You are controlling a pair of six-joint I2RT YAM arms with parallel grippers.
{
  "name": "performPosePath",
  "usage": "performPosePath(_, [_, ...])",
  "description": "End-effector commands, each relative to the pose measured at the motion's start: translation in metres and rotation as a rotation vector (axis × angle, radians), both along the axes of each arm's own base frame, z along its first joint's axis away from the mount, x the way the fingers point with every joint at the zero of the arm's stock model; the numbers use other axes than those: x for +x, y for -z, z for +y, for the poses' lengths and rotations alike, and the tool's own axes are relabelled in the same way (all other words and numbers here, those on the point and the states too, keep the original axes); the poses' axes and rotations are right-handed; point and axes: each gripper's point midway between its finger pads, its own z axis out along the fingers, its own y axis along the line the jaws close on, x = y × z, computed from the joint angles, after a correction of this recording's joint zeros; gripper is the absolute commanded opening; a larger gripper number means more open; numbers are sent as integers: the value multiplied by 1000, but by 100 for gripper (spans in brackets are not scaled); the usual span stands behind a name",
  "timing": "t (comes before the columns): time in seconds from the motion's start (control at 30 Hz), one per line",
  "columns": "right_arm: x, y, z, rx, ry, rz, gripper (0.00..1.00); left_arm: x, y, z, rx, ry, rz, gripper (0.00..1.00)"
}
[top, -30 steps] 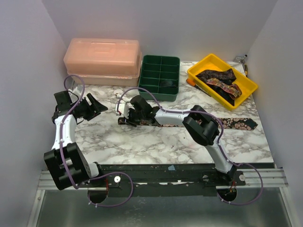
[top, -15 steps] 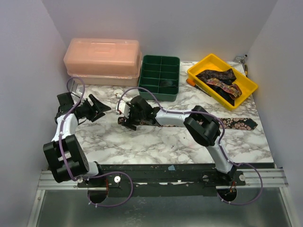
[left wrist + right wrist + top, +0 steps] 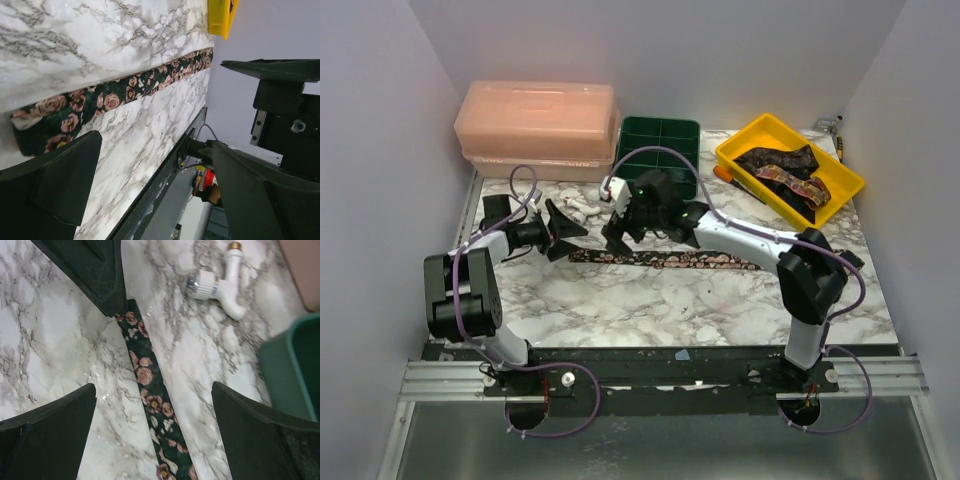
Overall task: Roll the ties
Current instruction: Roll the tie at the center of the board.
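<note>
One tie (image 3: pixel 700 260), dark with pink roses, lies stretched flat across the marble table (image 3: pixel 650 310). Its narrow end (image 3: pixel 576 256) points left. My left gripper (image 3: pixel 558 232) is open, low beside that end and holding nothing. In the left wrist view the tie (image 3: pixel 115 97) runs away from the open left gripper (image 3: pixel 155 185). My right gripper (image 3: pixel 618 228) hovers open above the tie near the same end. In the right wrist view the tie (image 3: pixel 150 390) passes between the wide-apart fingers of the right gripper (image 3: pixel 155 435). More ties (image 3: pixel 782 172) lie heaped in the yellow tray (image 3: pixel 745 140).
A green compartment tray (image 3: pixel 657 150) stands at the back centre, with a pink lidded box (image 3: pixel 538 125) to its left. A small white plastic piece (image 3: pixel 582 208) lies on the marble just behind the grippers and shows as a white piece (image 3: pixel 217 285) in the right wrist view.
The right gripper has opened, let go of the tie's end and drawn back and up. The left gripper has swung right toward that end and opened wider. The tie now lies uncovered.
</note>
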Motion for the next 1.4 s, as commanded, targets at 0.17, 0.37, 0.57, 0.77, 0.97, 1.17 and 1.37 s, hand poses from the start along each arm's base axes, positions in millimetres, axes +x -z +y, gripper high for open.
performPosePath(0.17, [5, 6, -61, -82, 92, 81, 100, 17, 9, -22, -74, 86, -35, 99])
performPosePath(0.37, [11, 12, -68, -101, 114, 95, 100, 17, 39, -26, 15, 48, 43, 98])
performPosePath(0.57, [18, 13, -73, -113, 134, 106, 100, 10, 58, -24, 16, 14, 155, 99])
performPosePath(0.77, [19, 11, -78, -123, 148, 105, 100, 5, 69, -33, 48, 19, 227, 98])
performPosePath(0.97, [14, 15, -85, -140, 148, 106, 100, 2, 81, -37, 36, 14, 272, 98])
performPosePath(1.17, [10, 16, -90, -152, 145, 106, 100, 0, 89, -37, 15, 45, 266, 99])
performPosePath(1.37, [10, 18, -95, -161, 144, 107, 100, 0, 90, -37, 32, 53, 221, 98])
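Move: Roughly straight below the left hand, about 10 cm down and perhaps 1 cm ahead and 1 cm right, lies the flat left end of the tie; from the right hand it is about 12 cm left, 1 cm ahead and 11 cm below. The white fitting stands some 14 cm ahead of the left hand and 2 cm right. The green box is about 22 cm ahead of the left hand and 20 cm right. Sinking about 6 cm and working some 4 cm to the right, the left hand brings its wide-open fingers down to the tie's left end, its wrist tilting a good 10 degrees. The right hand, also wide open, clears off quickly about 8 cm to the right, away from that end, rising slightly before it settles a little lower above the tie's length. ##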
